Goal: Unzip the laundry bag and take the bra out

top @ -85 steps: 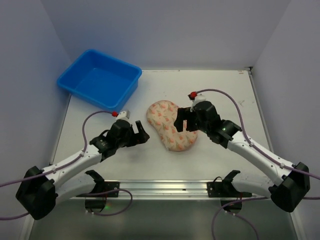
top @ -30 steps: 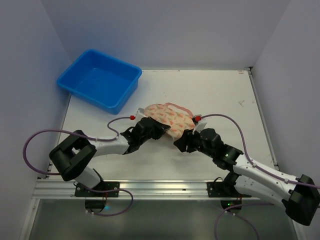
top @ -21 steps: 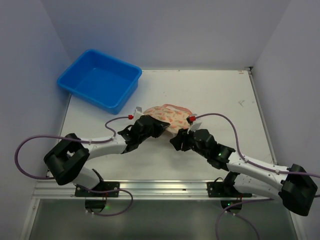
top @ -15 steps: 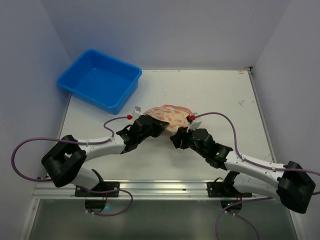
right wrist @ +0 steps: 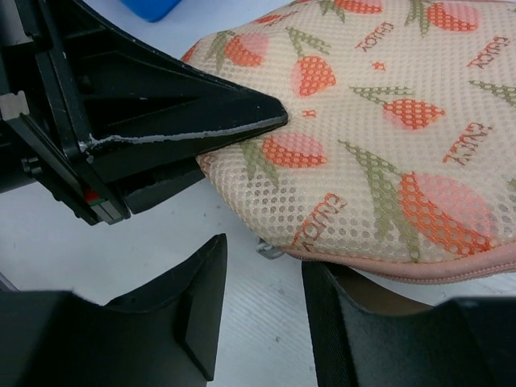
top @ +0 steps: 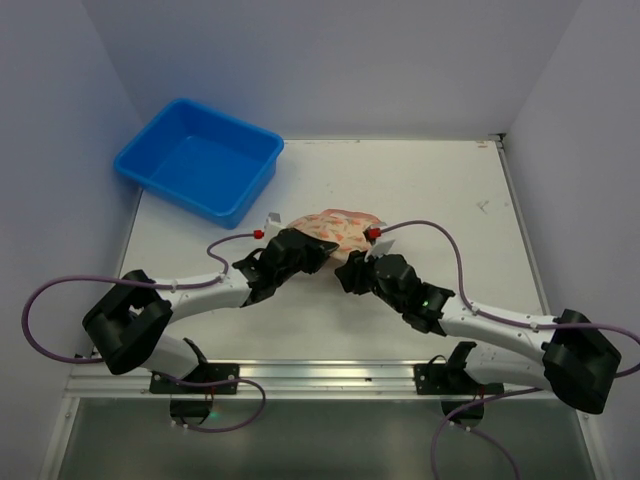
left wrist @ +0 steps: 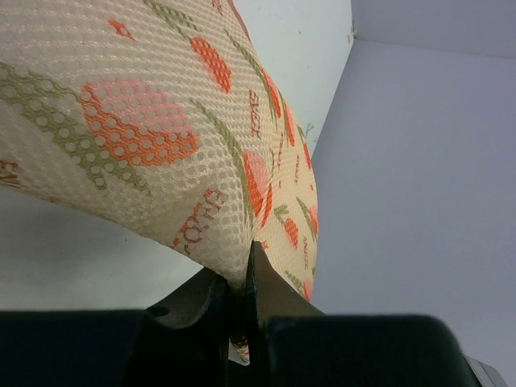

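The laundry bag (top: 342, 228), cream mesh with an orange floral print and pink zip edging, lies mid-table, its near-left end lifted. My left gripper (top: 320, 252) is shut on a fold of that end; in the left wrist view the fingers (left wrist: 262, 294) pinch the bag (left wrist: 161, 137). My right gripper (top: 349, 272) is open at the bag's near edge. In the right wrist view the bag (right wrist: 379, 137) overhangs the gap, and a small metal zip pull (right wrist: 270, 251) hangs from the bag's raised edge just ahead of the right gripper (right wrist: 264, 262). The bra is hidden.
A blue plastic tub (top: 200, 158) stands at the back left. The left gripper's black body (right wrist: 153, 121) crowds the space left of the bag's end. White table (top: 440, 190) stretches to the right and behind the bag.
The right gripper has slid left along the bag's near edge and its jaws have narrowed by more than half. The left gripper has moved to the bag and closed on it.
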You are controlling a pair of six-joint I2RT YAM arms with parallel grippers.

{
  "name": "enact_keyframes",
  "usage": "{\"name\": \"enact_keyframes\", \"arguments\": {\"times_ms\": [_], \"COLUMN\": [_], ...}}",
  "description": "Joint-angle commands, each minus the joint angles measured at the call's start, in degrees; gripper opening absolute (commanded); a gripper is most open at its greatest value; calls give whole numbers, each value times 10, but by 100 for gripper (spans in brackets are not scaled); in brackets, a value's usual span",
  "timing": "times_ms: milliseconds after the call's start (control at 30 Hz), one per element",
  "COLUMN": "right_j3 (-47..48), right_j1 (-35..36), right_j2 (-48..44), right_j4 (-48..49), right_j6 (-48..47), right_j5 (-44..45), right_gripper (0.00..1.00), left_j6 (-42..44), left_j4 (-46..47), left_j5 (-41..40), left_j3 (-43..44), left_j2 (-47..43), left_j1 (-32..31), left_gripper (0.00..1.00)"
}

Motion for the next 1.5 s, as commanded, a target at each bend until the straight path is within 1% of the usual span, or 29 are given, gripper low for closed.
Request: {"name": "enact_keyframes", "arguments": {"times_ms": [0, 167, 233, 367, 400, 467, 500, 533, 667, 700, 733, 867, 1000, 1033, 1067, 1200, 1233, 1300, 1333, 1400, 1433, 1467], "right_j3": [34, 42, 44, 46, 44, 40, 39, 37, 36, 37, 39, 35, 46, 47, 49, 54, 54, 55, 58, 71, 82, 87], "right_j1": [3, 4, 3, 3, 4, 3, 3, 3, 2, 2, 0, -11, -39, -49, -55, -65, -67, -69, -77, -83, -83, -83], "right_j2": [9, 18, 20, 15, 11, -3, -9, -24, -72, -82, -90, -149, -170, -173, -176, -182, -185, -186, -185, -179, -176, -164], "right_j4": [41, 37, 34, 14, 9, -9, -19, -40, -100, -118, -156, -230, -316, -343, -353, -395, -405, -411, -422, -436, -439, -435], "right_j6": [-9, -7, -6, -2, -1, -1, -1, -1, -18, -19, -17, -2, 13, 15, 16, 26, 28, 27, 27, 28, 26, 22], "right_j5": [38, 55, 61, 69, 72, 75, 75, 74, 75, 74, 74, 59, 28, 9, -2, -37, -39, -40, -43, -63, -75, -90], "right_gripper": [43, 40, 36, 23, 16, 8, 1, 0, 0, 0, 0, 0, 0, 0, 0, 0, 0, 0, 0, 0, 0, 0], "left_j6": [-9, -6, -3, -2, 0, 5, 7, 11, 25, 32, 47, 84, 134, 162, 172, 215, 244, 278, 322, 365, 407, 424], "left_j4": [22, 23, 23, 22, 22, 16, 14, 11, 21, 23, 21, 18, 32, 31, 27, 27, 36, 31, 36, 38, 42, 40], "left_j5": [-13, -15, -20, -25, -26, -27, -30, -33, -31, -21, -15, 22, 76, 89, 105, 127, 127, 154, 164, 211, 231, 269], "left_j3": [24, 17, 16, 11, 9, 9, 9, 7, -5, -6, -5, -21, -49, -53, -60, -85, -87, -80, -76, -63, -40, -26], "left_j2": [-6, -9, -11, -12, -11, -12, -12, -15, -21, -21, -20, -23, -29, -30, -32, -55, -58, -58, -56, -32, -19, -3], "left_j1": [-2, -2, -2, -2, -2, -2, -2, -2, 5, 9, 12, 39, 68, 73, 83, 98, 100, 109, 120, 135, 142, 157], "left_gripper": [1, 1, 1, 1, 1, 1, 1, 1, 0, 0, 0, 0, 0, 0, 0, 0, 0, 0, 0, 0, 0, 0]}}
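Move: The laundry bag's zip pull sits between the right hand's open fingertips, about 1 cm ahead, level and neither left nor right. The left fingers pinch the bag edge some 3 cm ahead and 3 cm left of the right hand, and the bag's middle lies about 7 cm ahead and 2 cm left. From the left hand, the zip pull is roughly 3 cm back and 3 cm right, about level. Right hand pinches the zip pull, drags it about 7 cm right, 5 back; left keeps the bag, turning clockwise. ##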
